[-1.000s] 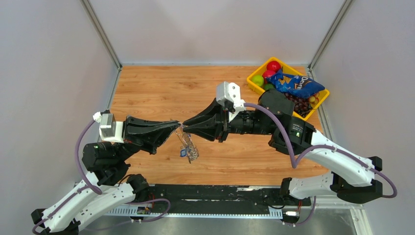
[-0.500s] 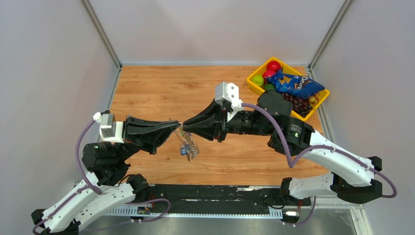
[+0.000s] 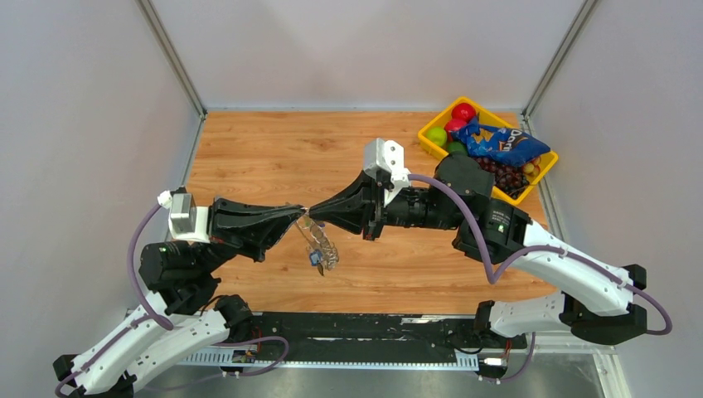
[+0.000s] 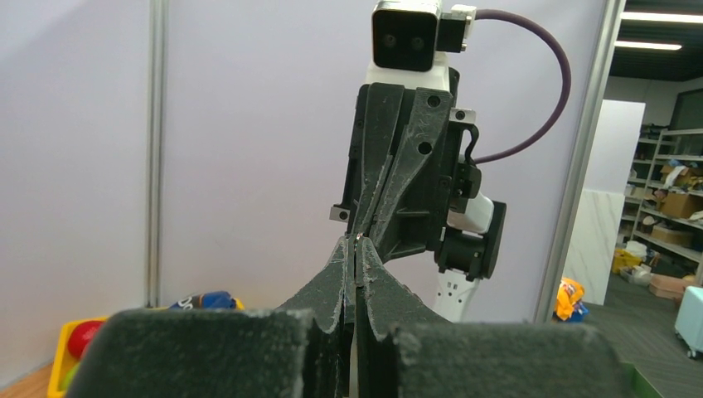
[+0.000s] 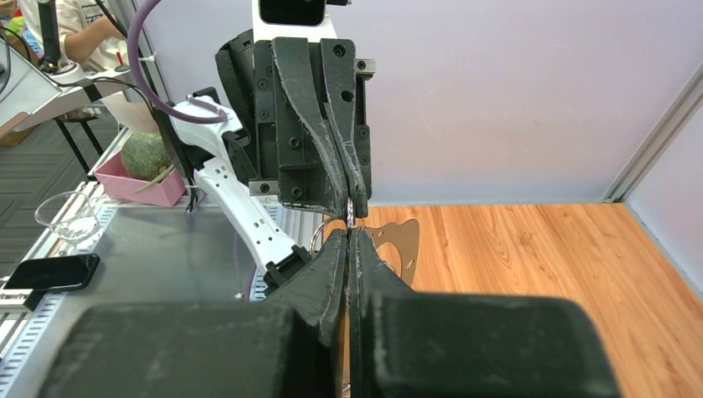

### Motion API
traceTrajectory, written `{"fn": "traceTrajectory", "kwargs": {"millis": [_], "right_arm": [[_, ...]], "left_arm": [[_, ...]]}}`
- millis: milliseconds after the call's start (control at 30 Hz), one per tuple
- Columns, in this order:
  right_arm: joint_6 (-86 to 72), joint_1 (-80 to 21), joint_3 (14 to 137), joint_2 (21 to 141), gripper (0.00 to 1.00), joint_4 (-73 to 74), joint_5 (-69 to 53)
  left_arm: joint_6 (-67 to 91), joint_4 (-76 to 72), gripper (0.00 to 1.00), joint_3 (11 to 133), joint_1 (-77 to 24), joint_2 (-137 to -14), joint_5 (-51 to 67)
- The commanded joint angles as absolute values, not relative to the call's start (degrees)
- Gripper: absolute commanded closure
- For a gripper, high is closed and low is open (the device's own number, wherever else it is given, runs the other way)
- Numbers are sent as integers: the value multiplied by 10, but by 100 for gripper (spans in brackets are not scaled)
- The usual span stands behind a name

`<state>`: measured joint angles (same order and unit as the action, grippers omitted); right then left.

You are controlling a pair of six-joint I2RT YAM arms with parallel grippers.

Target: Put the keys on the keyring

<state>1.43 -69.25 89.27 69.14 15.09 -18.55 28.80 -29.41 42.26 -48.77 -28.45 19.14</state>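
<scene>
My left gripper and right gripper meet tip to tip above the table, both shut. In the right wrist view the thin silver keyring arcs out beside the touching tips, pinched at the left gripper's fingertips. The right gripper is shut on a small silver piece; it looks like a key, but its head is hidden. In the left wrist view a glint of metal shows between my left gripper's tips. The chain hangs below with a blue-capped key.
A yellow bin at the back right holds red and green balls, a blue snack bag and dark items. A flat see-through tag hangs near the tips. Grey walls enclose the wooden table.
The right gripper has shifted slightly left against the left gripper's tips. The hanging chain and blue key have swung a little to the right. The left stays shut; the right has just closed.
</scene>
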Motion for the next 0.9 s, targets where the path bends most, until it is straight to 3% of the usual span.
{"fn": "traceTrajectory", "kwargs": {"millis": [0, 133, 267, 533, 867], "right_arm": [[13, -696, 897, 695, 100, 133, -191], [16, -696, 906, 694, 100, 150, -189], [13, -695, 929, 698, 100, 199, -184], [20, -695, 942, 699, 100, 309, -196], [18, -694, 959, 720, 100, 410, -262]], "left_arm": [[283, -332, 100, 425, -488, -275, 192], [279, -313, 100, 433, -488, -269, 195], [269, -233, 76, 469, -487, -267, 232], [212, 14, 52, 546, -488, -256, 279], [145, 209, 45, 621, -488, -301, 322]]}}
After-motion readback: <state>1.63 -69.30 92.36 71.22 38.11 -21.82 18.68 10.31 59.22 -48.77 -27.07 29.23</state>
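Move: The keyring's top ring sits right between the two grippers' tips, pinched by both: about level with the left hand's point and 1 cm to its right, and 1 cm to the left of the right hand's. The bunch of keys hangs some 8 cm below, about 2 cm right of and 1 cm back from the left hand, and straight below the right hand, 1 cm back. Opening, the left hand releases the keyring and backs off while the right lowers it about 8 cm, dipping. ##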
